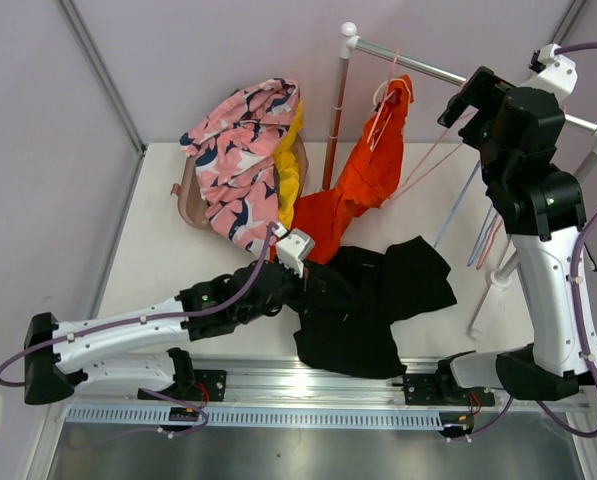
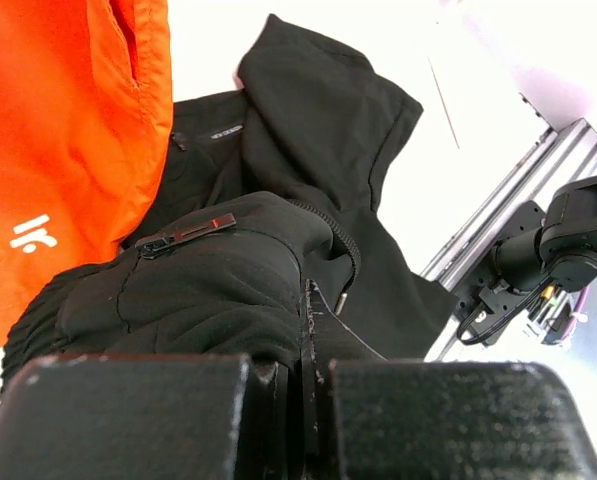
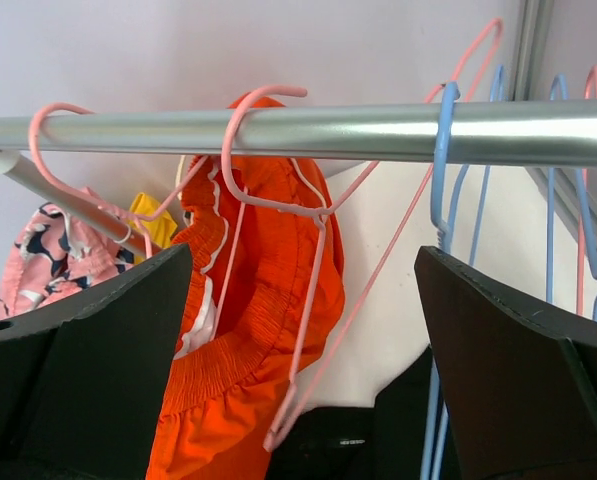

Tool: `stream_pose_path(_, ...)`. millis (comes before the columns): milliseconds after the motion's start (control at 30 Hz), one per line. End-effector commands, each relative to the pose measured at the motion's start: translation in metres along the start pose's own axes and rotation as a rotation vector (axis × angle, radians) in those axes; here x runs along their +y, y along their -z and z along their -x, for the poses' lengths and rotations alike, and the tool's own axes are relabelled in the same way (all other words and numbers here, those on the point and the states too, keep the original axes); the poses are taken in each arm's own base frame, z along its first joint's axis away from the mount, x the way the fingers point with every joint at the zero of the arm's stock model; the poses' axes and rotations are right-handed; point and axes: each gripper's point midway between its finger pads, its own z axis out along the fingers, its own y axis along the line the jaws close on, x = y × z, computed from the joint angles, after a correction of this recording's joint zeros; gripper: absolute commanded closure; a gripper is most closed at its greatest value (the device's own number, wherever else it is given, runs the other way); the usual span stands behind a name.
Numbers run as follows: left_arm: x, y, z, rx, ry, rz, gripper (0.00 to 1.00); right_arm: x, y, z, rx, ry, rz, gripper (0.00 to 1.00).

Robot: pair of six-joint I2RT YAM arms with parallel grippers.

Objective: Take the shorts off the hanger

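Observation:
Orange shorts [image 1: 363,175] hang by their waistband from a pink hanger [image 3: 313,235] on the rack's metal rail [image 3: 378,130], their lower end trailing onto the table. My right gripper [image 3: 303,258] is open, level with the rail, its fingers either side of the next, empty pink hanger and touching nothing. Black shorts [image 1: 373,300] lie crumpled on the table near the front. My left gripper [image 2: 303,365] is shut on a fold of the black shorts [image 2: 208,290], beside the orange cloth [image 2: 68,150]. Pink patterned shorts [image 1: 240,150] and yellow shorts [image 1: 291,175] lie piled at the back left.
Empty blue hangers [image 3: 440,230] and pink hangers [image 1: 491,240] hang on the rail to the right of the orange shorts. The rack's upright post [image 1: 336,120] stands at the table's back. An aluminium rail [image 1: 308,385] with the arm bases runs along the near edge.

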Motion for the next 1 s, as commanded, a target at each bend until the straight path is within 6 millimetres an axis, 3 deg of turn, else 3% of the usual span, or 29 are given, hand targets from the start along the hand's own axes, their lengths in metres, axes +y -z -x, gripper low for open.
stream_pose_path(0, 0.002, 0.018, 0.032, -0.086, 0.030, 0.016, 1.00, 0.004, 0.016, 0.022, -0.053, -0.043, 0.047, 0.01)
stream_pose_path(200, 0.015, 0.062, 0.069, -0.132, 0.008, 0.079, 1.00, 0.003, 0.046, 0.037, -0.074, -0.073, 0.109, 0.01)
stream_pose_path(267, 0.020, 0.085, 0.096, -0.164, -0.015, 0.122, 1.00, 0.001, 0.060, 0.042, -0.080, -0.084, 0.136, 0.01)
stream_pose_path(433, 0.041, 0.141, 0.180, -0.326, -0.110, 0.292, 1.00, -0.007, 0.086, 0.046, -0.097, -0.104, 0.172, 0.01)
stream_pose_path(467, 0.038, 0.166, 0.216, -0.414, -0.089, 0.294, 1.00, -0.010, 0.095, 0.050, -0.110, -0.112, 0.182, 0.00)
stream_pose_path(500, 0.041, 0.171, 0.228, -0.429, -0.140, 0.321, 1.00, -0.012, 0.097, 0.050, -0.114, -0.113, 0.182, 0.01)
stream_pose_path(533, 0.043, 0.163, 0.237, -0.422, -0.174, 0.362, 1.00, -0.014, 0.099, 0.047, -0.109, -0.109, 0.179, 0.01)
stream_pose_path(600, 0.047, 0.189, 0.289, -0.525, -0.206, 0.414, 1.00, -0.018, 0.106, 0.046, -0.113, -0.110, 0.181, 0.01)
stream_pose_path(633, 0.049, 0.165, 0.296, -0.489, -0.258, 0.450, 1.00, -0.020, 0.107, 0.044, -0.111, -0.109, 0.180, 0.01)
stream_pose_path(700, 0.051, 0.186, 0.344, -0.573, -0.269, 0.478, 1.00, -0.024, 0.113, 0.042, -0.112, -0.116, 0.183, 0.01)
stream_pose_path(733, 0.064, 0.211, 0.375, -0.651, -0.242, 0.529, 1.00, -0.025, 0.111, 0.034, -0.097, -0.110, 0.181, 0.01)
stream_pose_path(767, 0.067, 0.166, 0.382, -0.591, -0.281, 0.517, 1.00, -0.026, 0.111, 0.030, -0.091, -0.114, 0.184, 0.01)
stream_pose_path(800, 0.088, 0.167, 0.396, -0.601, -0.283, 0.584, 1.00, -0.027, 0.116, 0.029, -0.092, -0.127, 0.197, 0.01)
stream_pose_path(833, 0.079, 0.214, 0.433, -0.764, -0.260, 0.579, 1.00, -0.023, 0.116, 0.023, -0.076, -0.130, 0.221, 0.00)
stream_pose_path(867, 0.092, 0.187, 0.441, -0.748, -0.269, 0.600, 1.00, -0.022, 0.112, 0.010, -0.045, -0.125, 0.227, 0.01)
stream_pose_path(900, 0.099, 0.199, 0.455, -0.806, -0.275, 0.608, 1.00, -0.020, 0.114, 0.005, -0.028, -0.136, 0.244, 0.01)
stream_pose_path(933, 0.106, 0.182, 0.466, -0.850, -0.285, 0.606, 1.00, -0.016, 0.114, -0.002, -0.005, -0.139, 0.268, 0.01)
stream_pose_path(967, 0.107, 0.182, 0.474, -0.896, -0.298, 0.595, 1.00, -0.015, 0.110, -0.018, 0.034, -0.134, 0.275, 0.01)
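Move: The pink basket, where the black shorts still in the left fingers are to go, is about 38 cm ahead and 19 cm left of the left hand, its middle some 15 cm lower; the pink patterned shorts lie heaped on it. The orange shorts hang about 27 cm ahead and 9 cm right, near hand height. From the right hand, the orange shorts are roughly 10 cm ahead, 15 cm left and 25 cm below, with the empty pink hanger nearer, some 8 cm ahead, 5 cm left and 10 cm below. Keep the left gripper shut on the black shorts and hoist them steeply, about 44 cm up, swinging left some 20 cm until in line with the basket, then forward about 16 cm, stopping high and short of it; turn the wrist counter-clockwise and tip the fingers up until they point ahead. Meanwhile draw the open right gripper back about 12 cm from the rail and hangers, rising slightly, then sinking again. ##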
